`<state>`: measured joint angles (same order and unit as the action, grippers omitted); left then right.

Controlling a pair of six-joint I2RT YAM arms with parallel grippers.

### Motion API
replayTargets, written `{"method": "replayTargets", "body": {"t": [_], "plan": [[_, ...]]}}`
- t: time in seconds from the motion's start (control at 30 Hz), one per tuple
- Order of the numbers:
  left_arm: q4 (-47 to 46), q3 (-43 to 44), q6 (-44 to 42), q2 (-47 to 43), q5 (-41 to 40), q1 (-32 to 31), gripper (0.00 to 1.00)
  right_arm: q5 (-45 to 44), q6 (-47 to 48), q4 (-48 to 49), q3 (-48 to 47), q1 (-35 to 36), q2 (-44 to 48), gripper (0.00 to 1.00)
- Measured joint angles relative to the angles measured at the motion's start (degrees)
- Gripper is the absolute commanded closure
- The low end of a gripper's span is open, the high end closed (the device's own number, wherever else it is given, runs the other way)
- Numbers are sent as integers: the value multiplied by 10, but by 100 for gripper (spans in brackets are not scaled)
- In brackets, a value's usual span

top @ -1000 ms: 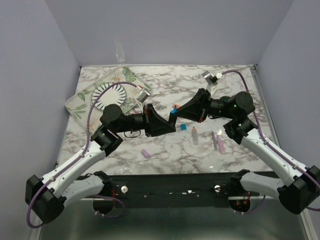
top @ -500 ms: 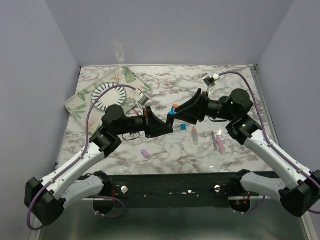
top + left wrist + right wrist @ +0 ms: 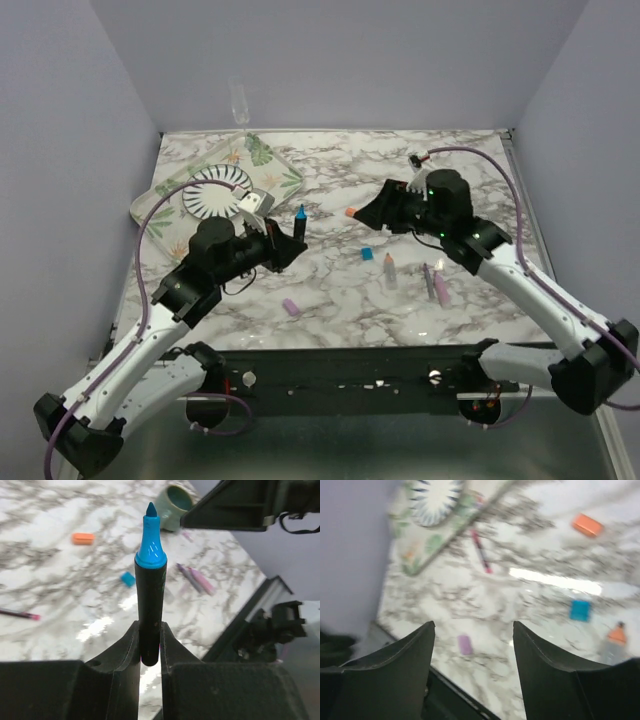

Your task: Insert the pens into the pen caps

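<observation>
My left gripper (image 3: 149, 642) is shut on the lower end of a black pen with a blue tip (image 3: 150, 555), which it holds upright above the table; the pen (image 3: 299, 213) and the left gripper (image 3: 288, 240) also show from above. The right gripper (image 3: 472, 630) stands open and empty over the table, right of the pen (image 3: 372, 217). An orange cap (image 3: 350, 212), a blue cap (image 3: 367, 255) and a light purple cap (image 3: 291, 306) lie loose on the marble. A grey marker with an orange tip (image 3: 389, 272) and a pink-purple marker (image 3: 440, 286) lie to the right. A thin red pen (image 3: 481, 550) lies beside the tray.
A leaf-patterned tray (image 3: 165, 205) carrying a striped plate (image 3: 215, 193) fills the back left corner. A teal-green mug (image 3: 172, 500) lies near the right arm. Purple walls close in the table on three sides, and the arms' base bar (image 3: 340, 375) runs along the near edge.
The right gripper has opened and drawn back to the right. My left gripper has pulled away to the left, keeping the blue-tipped pen. The two grippers no longer meet at the centre.
</observation>
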<state>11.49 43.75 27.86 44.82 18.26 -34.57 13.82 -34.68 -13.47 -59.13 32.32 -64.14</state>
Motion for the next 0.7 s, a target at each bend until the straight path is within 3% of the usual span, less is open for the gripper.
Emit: {"method": "replayTargets", "body": {"t": [0.07, 0.17, 0.4, 0.7], "plan": [[33, 17, -31, -13, -47, 0, 100, -59, -16, -46, -14, 0, -75, 40], [63, 20, -67, -53, -103, 1, 100, -105, -12, -95, -25, -1, -168, 42], [66, -2, -95, -153, -159, 1, 100, -112, 137, -186, -138, -2, -349, 46], [71, -8, -99, -155, -161, 1, 100, -82, 195, -202, -167, -9, -430, 47]]}}
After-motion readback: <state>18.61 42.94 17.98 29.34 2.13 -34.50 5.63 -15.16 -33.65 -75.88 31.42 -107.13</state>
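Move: Below the right gripper lies the blue cap, about 27 cm down, 5 cm ahead and 2 cm to its right. The orange block sits about 17 cm ahead of that hand and 1 cm left; the orange-tipped pen is level with it and some 7 cm right, both down on the table too. From the left hand, which already holds the black marker, the cap is about 12 cm ahead, 12 cm right and 26 cm down. Dropping quickly, then slowing, the empty right hand sinks about 23 cm towards the blue cap, also working some 5 cm forward while its wrist swings the fingers steeply downward; they narrow partly but stay open, ending just above the cap. The left hand keeps its grip on the black marker, draws about 7 cm left and slightly up, away from the cap, tipping a little upward, then holds. ##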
